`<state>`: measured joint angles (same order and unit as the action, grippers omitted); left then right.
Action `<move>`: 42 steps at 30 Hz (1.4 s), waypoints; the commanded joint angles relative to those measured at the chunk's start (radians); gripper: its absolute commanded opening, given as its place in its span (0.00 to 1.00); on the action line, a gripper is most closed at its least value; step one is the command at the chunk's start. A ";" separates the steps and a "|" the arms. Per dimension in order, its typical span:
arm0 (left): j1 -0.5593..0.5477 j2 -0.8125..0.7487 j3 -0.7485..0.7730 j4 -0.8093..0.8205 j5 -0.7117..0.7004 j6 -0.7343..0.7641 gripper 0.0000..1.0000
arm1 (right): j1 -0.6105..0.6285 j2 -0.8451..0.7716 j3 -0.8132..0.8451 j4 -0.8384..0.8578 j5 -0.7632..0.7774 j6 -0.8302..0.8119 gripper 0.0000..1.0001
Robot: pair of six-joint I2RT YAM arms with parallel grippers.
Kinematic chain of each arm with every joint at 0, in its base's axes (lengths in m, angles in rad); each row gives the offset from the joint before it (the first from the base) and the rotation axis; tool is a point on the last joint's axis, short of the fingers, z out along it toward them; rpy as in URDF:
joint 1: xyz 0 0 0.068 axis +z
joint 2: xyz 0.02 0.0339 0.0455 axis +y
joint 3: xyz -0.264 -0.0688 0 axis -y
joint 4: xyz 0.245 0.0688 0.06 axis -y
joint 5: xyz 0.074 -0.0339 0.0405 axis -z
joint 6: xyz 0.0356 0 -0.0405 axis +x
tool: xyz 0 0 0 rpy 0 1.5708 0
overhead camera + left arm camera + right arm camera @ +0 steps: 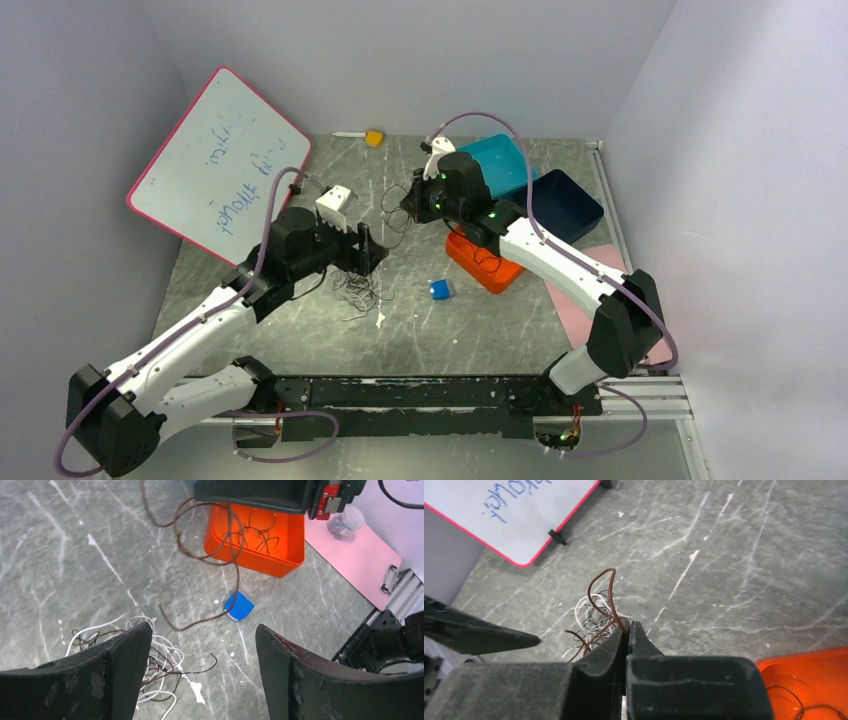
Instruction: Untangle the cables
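Note:
A tangle of white, black and brown cables (358, 290) lies on the grey table, left of centre. My left gripper (366, 250) hovers high above the table, open, with nothing between its fingers (125, 662); the tangle (152, 662) shows beside the left finger. My right gripper (405, 205) is raised behind the tangle and shut on a brown cable (605, 594). That brown cable (231, 565) hangs in loops, and its end dangles clear of the table. Several dark cables lie in the orange tray (285, 560).
The orange tray (478, 272) sits under the right forearm, with a small blue block (440, 289) in front of it. Teal (500, 160) and dark blue (568, 203) bins stand behind. A whiteboard (220, 165) leans at the left, and a pink clipboard (357, 555) lies at the right.

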<state>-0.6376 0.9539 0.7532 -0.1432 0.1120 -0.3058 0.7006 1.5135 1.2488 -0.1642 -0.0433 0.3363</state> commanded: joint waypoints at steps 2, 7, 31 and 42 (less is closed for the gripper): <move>-0.005 0.055 0.053 0.082 0.159 0.083 0.80 | 0.001 0.005 0.054 -0.028 -0.118 0.017 0.00; -0.005 0.107 0.070 0.104 0.187 0.093 0.77 | 0.002 0.006 0.062 -0.033 -0.178 0.030 0.00; -0.034 0.159 0.099 -0.008 0.177 0.100 0.07 | 0.002 -0.183 -0.232 0.107 0.195 0.267 0.41; -0.033 0.280 0.279 -0.103 0.183 0.161 0.07 | -0.003 -0.321 -0.368 0.125 0.270 0.260 0.64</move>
<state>-0.6651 1.2205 0.9688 -0.2070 0.3019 -0.1795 0.7013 1.2457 0.9127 -0.0776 0.1875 0.5957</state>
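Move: The brown cable hangs in loops from the right gripper's shut tips; the dangling part the open left fingers go for lies about 5 cm to their right, 1 cm ahead and 2 cm lower. The left fingers are about 9 cm back and 6 cm left of the right hand, nearly level in height. From the left hand, the cable tangle is 5 cm left, 1 ahead, and the blue box 16 right, 1 ahead, both some 20 below. The orange bin is 25 cm right, 3 ahead and 20 below the right hand. The brown cable changes hands: the left gripper slides about 5 cm right to its hanging part, turning slightly clockwise, and pinches it shut, while the right draws it some 2 cm back and left. Then the right fingers open and that hand backs off about 8 cm to the right and a little down, turning clockwise; the left keeps its pinch and eases forward and up. ##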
